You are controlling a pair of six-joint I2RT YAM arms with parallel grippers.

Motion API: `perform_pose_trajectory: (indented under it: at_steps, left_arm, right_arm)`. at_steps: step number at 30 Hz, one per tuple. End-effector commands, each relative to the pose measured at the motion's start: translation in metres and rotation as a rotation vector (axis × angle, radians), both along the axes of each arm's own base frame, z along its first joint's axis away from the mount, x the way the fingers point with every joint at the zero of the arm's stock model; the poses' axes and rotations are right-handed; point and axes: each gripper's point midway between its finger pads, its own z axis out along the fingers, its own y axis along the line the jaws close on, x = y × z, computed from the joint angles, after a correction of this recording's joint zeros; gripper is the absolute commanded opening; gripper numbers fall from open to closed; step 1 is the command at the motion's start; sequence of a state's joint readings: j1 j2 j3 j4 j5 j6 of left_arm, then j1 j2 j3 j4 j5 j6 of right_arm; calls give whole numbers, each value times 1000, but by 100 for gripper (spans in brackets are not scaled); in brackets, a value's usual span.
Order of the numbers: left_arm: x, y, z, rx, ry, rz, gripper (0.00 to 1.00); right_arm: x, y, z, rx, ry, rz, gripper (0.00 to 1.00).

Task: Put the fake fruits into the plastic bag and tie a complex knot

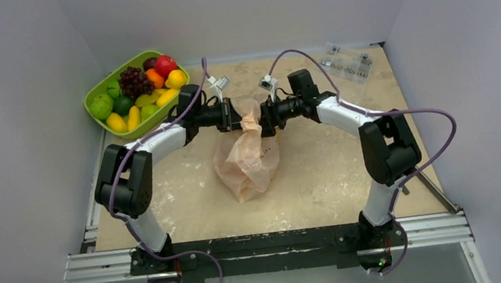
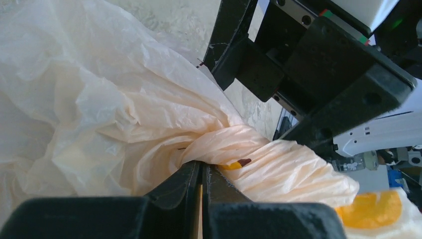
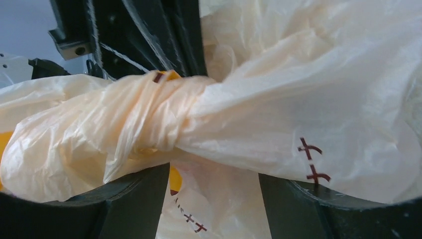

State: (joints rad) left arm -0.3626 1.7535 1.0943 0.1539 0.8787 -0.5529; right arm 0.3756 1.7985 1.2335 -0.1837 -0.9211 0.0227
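Note:
The peach plastic bag lies mid-table with its top lifted between both grippers. A knot of twisted handles sits at that top. My left gripper is shut on a bunched strip of the bag, its jaws pressed together. My right gripper faces it from the right; its jaws stand apart just under the knot, with loose bag film hanging between the fingers. The fake fruits, with a purple grape bunch, lie in the green tray. Whether any fruit is inside the bag I cannot tell.
The lime-green tray stands at the back left, close to the left arm's elbow. A clear plastic case of small parts lies at the back right. Purple cables loop over both arms. Grey walls close in on three sides.

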Motion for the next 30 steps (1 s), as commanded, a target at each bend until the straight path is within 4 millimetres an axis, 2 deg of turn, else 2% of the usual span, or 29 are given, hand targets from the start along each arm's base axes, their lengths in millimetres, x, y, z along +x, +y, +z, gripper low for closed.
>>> perform_pose_trajectory:
  at_steps: [1,7,12,16,19,22,24,27,30]
  left_arm:
    - [-4,-15,13,-53,-19,-105,0]
    - [-14,-29,32,-148,-14,-194,0]
    - [-20,-30,26,-156,15,-221,0]
    - [-27,-31,15,-129,49,-248,0]
    - [-28,-29,9,-101,51,-241,0]
    - [-26,-28,13,-107,41,-237,0]
    - [-23,-27,18,-120,24,-231,0]
    - [-19,-22,21,-122,13,-220,0]
    - [-17,-18,21,-115,4,-213,0]
  right_arm:
    - [20,33,31,105,-123,25,69]
    - [11,63,49,192,-95,90,77]
    - [3,75,68,278,-73,114,79]
    - [-2,79,92,361,-83,129,79]
    - [-3,80,101,380,-93,131,79]
    - [-7,77,97,358,-88,143,79]
    - [-15,72,85,311,-63,168,80]
    - [-15,51,74,252,-47,156,85]
    - [-13,27,76,224,-30,125,90]
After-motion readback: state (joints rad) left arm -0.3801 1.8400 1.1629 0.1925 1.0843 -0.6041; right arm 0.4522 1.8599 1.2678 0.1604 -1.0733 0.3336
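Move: The twisted bag neck, still pinched by the left gripper, crosses the open right fingers about 4 cm to the right hand's left, 1 cm farther out and 2 cm up; from the left hand it is some 2 cm right at its own height. The loose end sticks up roughly 3 cm left and 4 cm above the right hand. The fruit-filled bag body hangs about 8 cm back of it, 4 cm left and 10 cm lower. Reach the right gripper left about 7 cm under the twisted neck and towards the left fingers, rising some 5 cm and tilting its fingertips up about 15 degrees, jaws opening wider; then ease it 1.5 cm back to the right. Keep the left gripper shut on the neck, bringing it about 2 cm right and 2 cm back with a 10-degree clockwise turn. ##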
